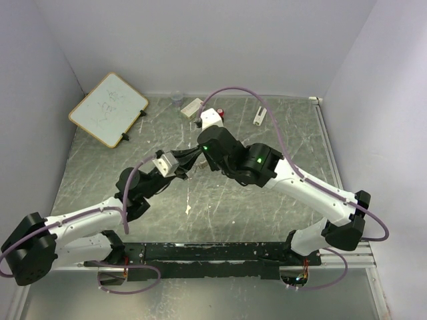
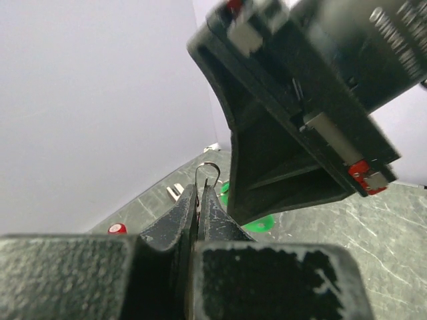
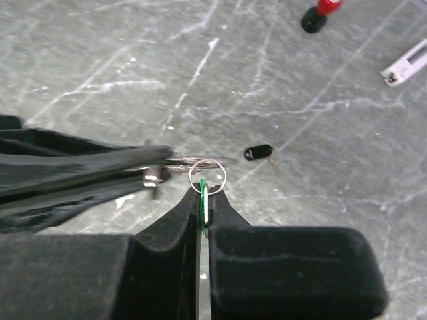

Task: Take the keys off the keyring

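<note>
My right gripper (image 3: 205,197) is shut on the green key (image 3: 203,201), which stands edge-on between its fingers. The key hangs on a thin loop of the keyring (image 3: 223,177) just past the fingertips. My left gripper (image 2: 199,190) is shut on another wire loop of the keyring (image 2: 212,165); in the right wrist view its fingers (image 3: 100,167) come in from the left. The green key's head (image 2: 260,225) shows under the right gripper's black body (image 2: 287,133). A black key (image 3: 259,153) lies loose on the table. Both grippers meet above the table's middle (image 1: 192,164).
A red-and-black knob (image 3: 320,13) and a white strip (image 3: 410,63) lie further back. A small whiteboard (image 1: 108,109) leans at the back left, and a white box (image 1: 194,108) and small items lie along the back. White walls enclose the table.
</note>
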Controlling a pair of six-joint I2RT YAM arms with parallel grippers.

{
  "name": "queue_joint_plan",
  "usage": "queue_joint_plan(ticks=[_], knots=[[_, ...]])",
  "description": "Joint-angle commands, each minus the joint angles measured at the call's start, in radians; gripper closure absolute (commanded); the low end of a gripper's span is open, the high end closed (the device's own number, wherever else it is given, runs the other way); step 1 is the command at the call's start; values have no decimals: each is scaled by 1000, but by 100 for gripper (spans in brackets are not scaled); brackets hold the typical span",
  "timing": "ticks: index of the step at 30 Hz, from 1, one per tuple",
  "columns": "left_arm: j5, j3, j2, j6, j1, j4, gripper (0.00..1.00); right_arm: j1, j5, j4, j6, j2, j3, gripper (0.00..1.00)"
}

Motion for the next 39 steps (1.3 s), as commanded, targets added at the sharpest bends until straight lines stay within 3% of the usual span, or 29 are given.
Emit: queue_joint_plan(ticks=[1,11,19,23,27,33,39], knots=[[-47,-18,-81,1,6,72,93,-17,118,-16,-6,-14,-31,100],[-93,-10,-125,16,6,8,93,-31,172,64,-10,-67,-111,100],[-293,-4,-88,-5,6,-214,93,-55,152,108,-19,-41,-140,100],[-343,4,-52,-55,22,-314,93,-175,9,245,-45,-62,-224,100],[-277,-19,-22,-165,109,-331,93,-337,-166,386,-56,-64,-325,100],[-46,-65,67,-349,288,-242,93,-429,-266,503,-69,33,-377,100],[69,-116,195,-453,352,-87,93,-477,-393,621,-45,164,-419,100]])
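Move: The right hand still grips the green key, and the left hand's keyring is right beside it, about 3 cm to the left at the same height. The black fob lies on the table about 17 cm ahead of the right hand, 5 cm right and 28 cm below; the red stamp stands some 20 cm beyond the fob. From the left hand the green key is about 5 cm right, level with it fore and aft. Grips kept, both hands ease apart, then sweep forward, outward and 12–15 cm down, the right towards the fob. ##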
